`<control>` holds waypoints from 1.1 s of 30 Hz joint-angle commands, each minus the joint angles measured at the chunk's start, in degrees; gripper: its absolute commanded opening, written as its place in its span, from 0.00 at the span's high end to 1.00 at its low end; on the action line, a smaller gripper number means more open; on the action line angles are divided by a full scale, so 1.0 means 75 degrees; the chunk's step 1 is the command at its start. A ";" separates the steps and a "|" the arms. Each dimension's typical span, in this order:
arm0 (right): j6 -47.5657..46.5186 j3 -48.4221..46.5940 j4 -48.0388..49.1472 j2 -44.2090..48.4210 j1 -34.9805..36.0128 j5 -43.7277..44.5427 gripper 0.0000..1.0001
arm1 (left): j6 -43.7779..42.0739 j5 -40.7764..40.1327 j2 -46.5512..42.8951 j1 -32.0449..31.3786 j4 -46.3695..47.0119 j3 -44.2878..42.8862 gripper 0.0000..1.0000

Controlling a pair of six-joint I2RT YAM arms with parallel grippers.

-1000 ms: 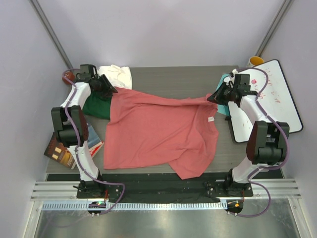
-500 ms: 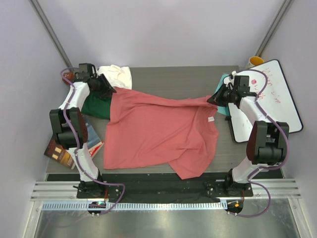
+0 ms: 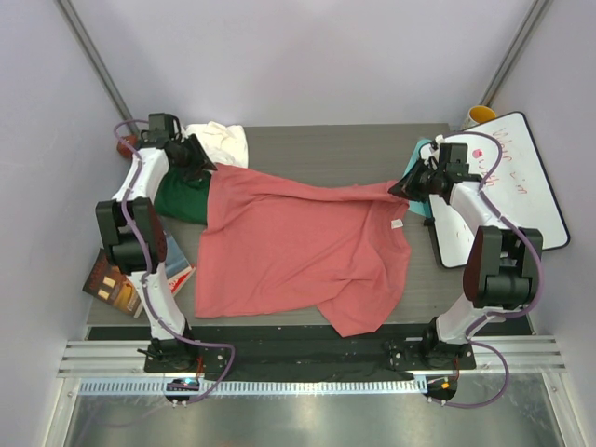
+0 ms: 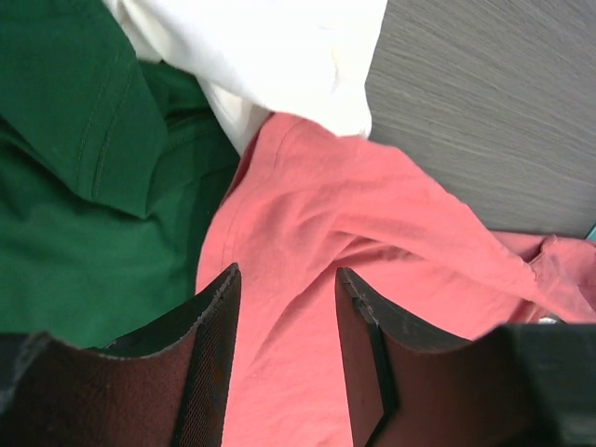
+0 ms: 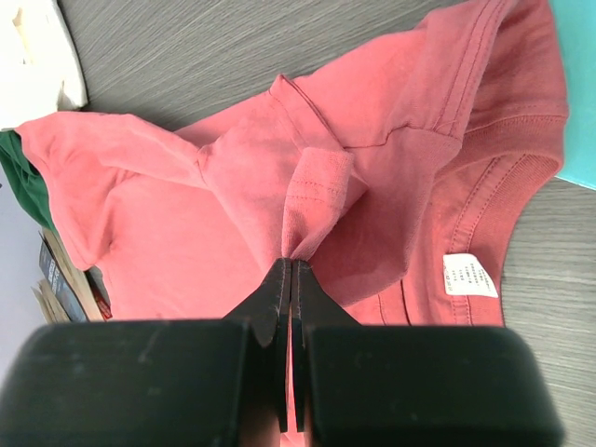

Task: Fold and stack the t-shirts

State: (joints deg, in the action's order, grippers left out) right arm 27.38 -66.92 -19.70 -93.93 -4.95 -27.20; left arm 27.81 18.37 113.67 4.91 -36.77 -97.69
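Observation:
The salmon-pink t-shirt (image 3: 298, 247) lies spread over the table, its white neck label (image 3: 397, 223) toward the right. My right gripper (image 3: 402, 186) is shut on a bunched fold of the pink shirt (image 5: 317, 186) beside the collar, with the label (image 5: 468, 276) just to its right. My left gripper (image 3: 198, 156) hovers open above the pink shirt's back-left corner (image 4: 372, 214), with nothing between its fingertips (image 4: 284, 272). The dark green t-shirt (image 3: 182, 200) lies crumpled under that corner, and the cream-white t-shirt (image 3: 219, 142) sits behind it. Both also show in the left wrist view, the green shirt (image 4: 74, 186) and the cream shirt (image 4: 270, 56).
A whiteboard (image 3: 507, 186) leans off the table's right side, with a teal item (image 3: 424, 203) under its edge. Glossy books (image 3: 116, 284) lie at the left edge by the left arm. An orange cup (image 3: 481, 114) stands at the back right.
The left gripper has widened slightly above the pink shirt's corner, which now lies free. The right gripper has kept its hold and place.

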 commanded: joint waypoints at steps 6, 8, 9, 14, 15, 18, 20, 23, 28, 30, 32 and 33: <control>0.0006 -0.0546 0.0213 -0.0214 0.0016 -0.0006 0.99 | -0.0123 0.0070 0.0969 0.0025 -0.0112 -0.1177 0.53; 0.0006 -0.0582 0.0202 -0.0249 0.0016 -0.0006 0.99 | -0.0111 0.0152 0.1097 0.0025 -0.0101 -0.1248 0.53; -0.0005 -0.0640 0.0213 -0.0284 0.0016 0.0006 0.99 | -0.0088 0.0141 0.1121 0.0025 -0.0101 -0.1306 0.53; 0.0041 -0.0898 0.0178 -0.0437 0.0027 -0.0018 0.99 | -0.0099 0.0129 0.1286 0.0025 -0.0112 -0.1470 0.53; 0.0064 -0.0991 0.0178 -0.0495 0.0016 -0.0029 0.99 | -0.0111 0.0129 0.1367 0.0037 -0.0124 -0.1564 0.53; 0.0076 -0.1155 0.0190 -0.0589 0.0016 -0.0064 0.99 | -0.0122 0.0152 0.1473 0.0049 -0.0147 -0.1751 0.53; 0.0076 -0.1191 0.0190 -0.0694 0.0016 -0.0088 0.99 | -0.0122 0.0199 0.1613 0.0049 -0.0136 -0.1869 0.53; 0.0065 -0.1180 0.0178 -0.0753 0.0016 -0.0123 0.99 | -0.0076 0.0328 0.1824 0.0049 -0.0136 -0.2115 0.53; 0.0065 -0.1168 0.0190 -0.0753 0.0016 -0.0123 0.99 | -0.0075 0.0398 0.2012 0.0049 -0.0101 -0.2244 0.53; 0.0053 -0.1203 0.0166 -0.0753 0.0016 -0.0123 0.99 | -0.0087 0.0410 0.2059 0.0049 -0.0101 -0.2244 0.53; 0.0065 -0.1203 0.0166 -0.0765 0.0016 -0.0112 0.99 | -0.0076 0.0468 0.2106 0.0049 -0.0066 -0.2244 0.53; 0.0053 -0.1203 0.0178 -0.0753 0.0016 -0.0100 0.99 | -0.0052 0.0480 0.2118 0.0049 -0.0042 -0.2244 0.53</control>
State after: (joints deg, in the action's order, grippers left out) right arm 27.57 -73.63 -19.75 -99.81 -4.95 -27.38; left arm 27.83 20.14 129.51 4.91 -38.02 -112.60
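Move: The far left corner of the red t-shirt lies about 6 cm ahead of my open left hand, about 1 cm to its right and some 8 cm below. The white t-shirt is roughly 13 cm ahead and 2 cm right; the green one is about 8 cm left and 3 cm back, both also about 8 cm down. From my right hand, the corner is some 52 cm left, 7 cm ahead and slightly lower; the teal sheet lies about 9 cm right and 4 cm ahead, below. I bring my left hand forward about 5 cm and down some 4 cm in two dipping steps, its fingers kept half open, to straddle the red shirt's far left corner beside the white t-shirt's edge. Meanwhile my shut right fingers keep their pinch on the red shirt's far right part and carry it about 3 cm forward. ##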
